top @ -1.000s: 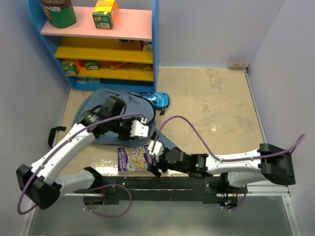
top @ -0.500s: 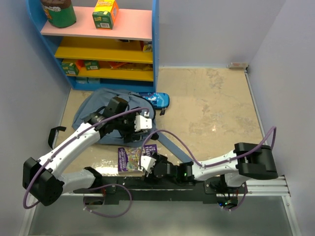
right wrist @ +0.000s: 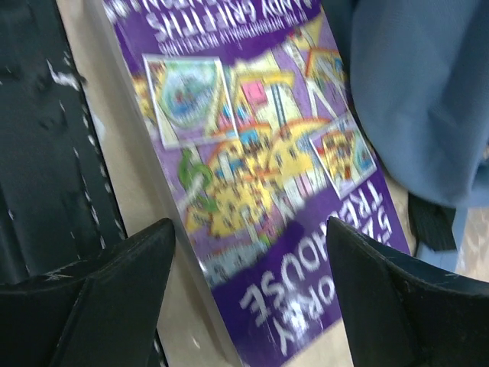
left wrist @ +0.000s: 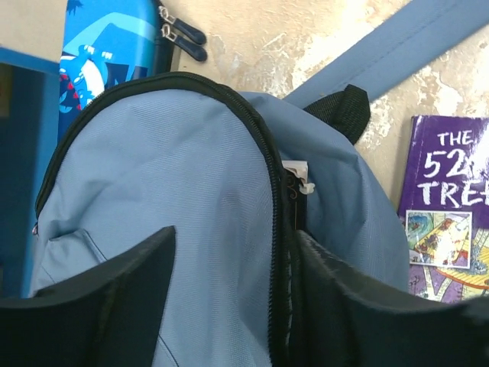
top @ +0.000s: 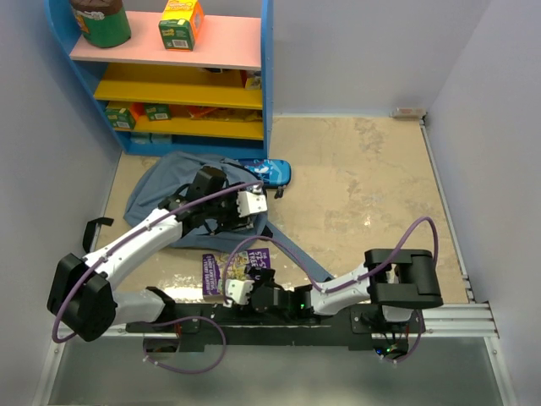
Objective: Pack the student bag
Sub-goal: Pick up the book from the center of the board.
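Note:
The student bag [top: 165, 182] is a slate-blue backpack lying flat in front of the shelf. My left gripper [top: 254, 207] hovers low over its right edge. In the left wrist view the left gripper [left wrist: 233, 290] is open; bag fabric [left wrist: 168, 168] and the black zipper line lie between the fingers, unpinched. A purple picture book [top: 232, 269] lies near the front edge. My right gripper [top: 226, 289] is open just above it. In the right wrist view the right gripper [right wrist: 252, 283] straddles the book [right wrist: 260, 176] near its near corner, with the bag [right wrist: 420, 99] beyond.
A glossy blue pencil case [top: 266, 169] lies behind the bag, also visible as pencil case [left wrist: 107, 46]. The blue shelf unit [top: 182, 85] stands at the back left. A bag strap [top: 292, 254] runs across the floor. The black base rail [right wrist: 38, 153] borders the book.
The right arm has swung left along the near edge, bringing its gripper from the book's right side to over its near right part. The left gripper has shifted toward the shelf on the bag.

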`<state>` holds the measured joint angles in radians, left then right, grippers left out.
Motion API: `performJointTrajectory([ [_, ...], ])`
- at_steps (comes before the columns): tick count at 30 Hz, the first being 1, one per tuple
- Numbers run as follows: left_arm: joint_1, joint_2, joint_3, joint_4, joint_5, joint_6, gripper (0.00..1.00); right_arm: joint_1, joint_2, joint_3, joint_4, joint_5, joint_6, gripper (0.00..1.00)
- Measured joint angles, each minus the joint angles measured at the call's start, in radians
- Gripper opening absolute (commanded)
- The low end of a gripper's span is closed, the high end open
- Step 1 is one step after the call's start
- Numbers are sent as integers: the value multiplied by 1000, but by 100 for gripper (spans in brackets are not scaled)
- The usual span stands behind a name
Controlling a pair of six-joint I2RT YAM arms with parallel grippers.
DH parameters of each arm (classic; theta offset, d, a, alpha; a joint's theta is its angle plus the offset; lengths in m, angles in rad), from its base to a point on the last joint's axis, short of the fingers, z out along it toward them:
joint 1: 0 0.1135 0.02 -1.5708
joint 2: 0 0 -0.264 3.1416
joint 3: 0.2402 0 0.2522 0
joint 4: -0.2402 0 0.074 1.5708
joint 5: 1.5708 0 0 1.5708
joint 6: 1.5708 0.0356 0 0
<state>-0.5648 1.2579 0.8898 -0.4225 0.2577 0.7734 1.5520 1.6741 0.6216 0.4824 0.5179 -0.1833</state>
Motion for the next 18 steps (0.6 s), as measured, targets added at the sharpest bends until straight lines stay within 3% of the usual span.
performJointTrajectory([
  [3,9,0,0,10,-3,-5,40,0,50,43,24,-21,-26,80],
  [4,13,0,0,11,-4,-10,26,0,70,62,31,-36,-35,74],
  [6,22,0,0,11,-3,-19,10,-2,96,89,35,-56,-43,63],
  [7,27,0,0,10,-2,-24,0,-5,107,100,34,-71,-44,50],
  [15,51,-36,2,2,2,-76,0,-15,132,156,10,-171,-41,0],
  [18,62,-70,2,-6,2,-85,0,-15,131,162,2,-173,-42,0],
])
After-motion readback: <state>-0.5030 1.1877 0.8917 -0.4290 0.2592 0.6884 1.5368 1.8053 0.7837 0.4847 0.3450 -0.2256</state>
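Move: Just outside the left fingers, about 1 cm back and to the right, is the bag's zipped rim; from that hand the pencil case is some 14 cm ahead and 7 cm right, and the purple book 14 cm back and 1 cm left, 10 cm lower. The book's middle is about 7 cm left, 4 cm ahead of the right hand, slightly below; from this hand the bag's middle is 24 cm ahead, 18 cm left, and the strap 9 cm ahead, 10 cm right. Sliding left along the purple book's near edge, the right hand travels some 5 cm almost level, easing back a little and turning about 10 degrees counter-clockwise, while its wide-open fingers shut at that edge. The left hand closes on the bag's zipped rim as it edges left, then raises the pinched rim about 2 cm. ##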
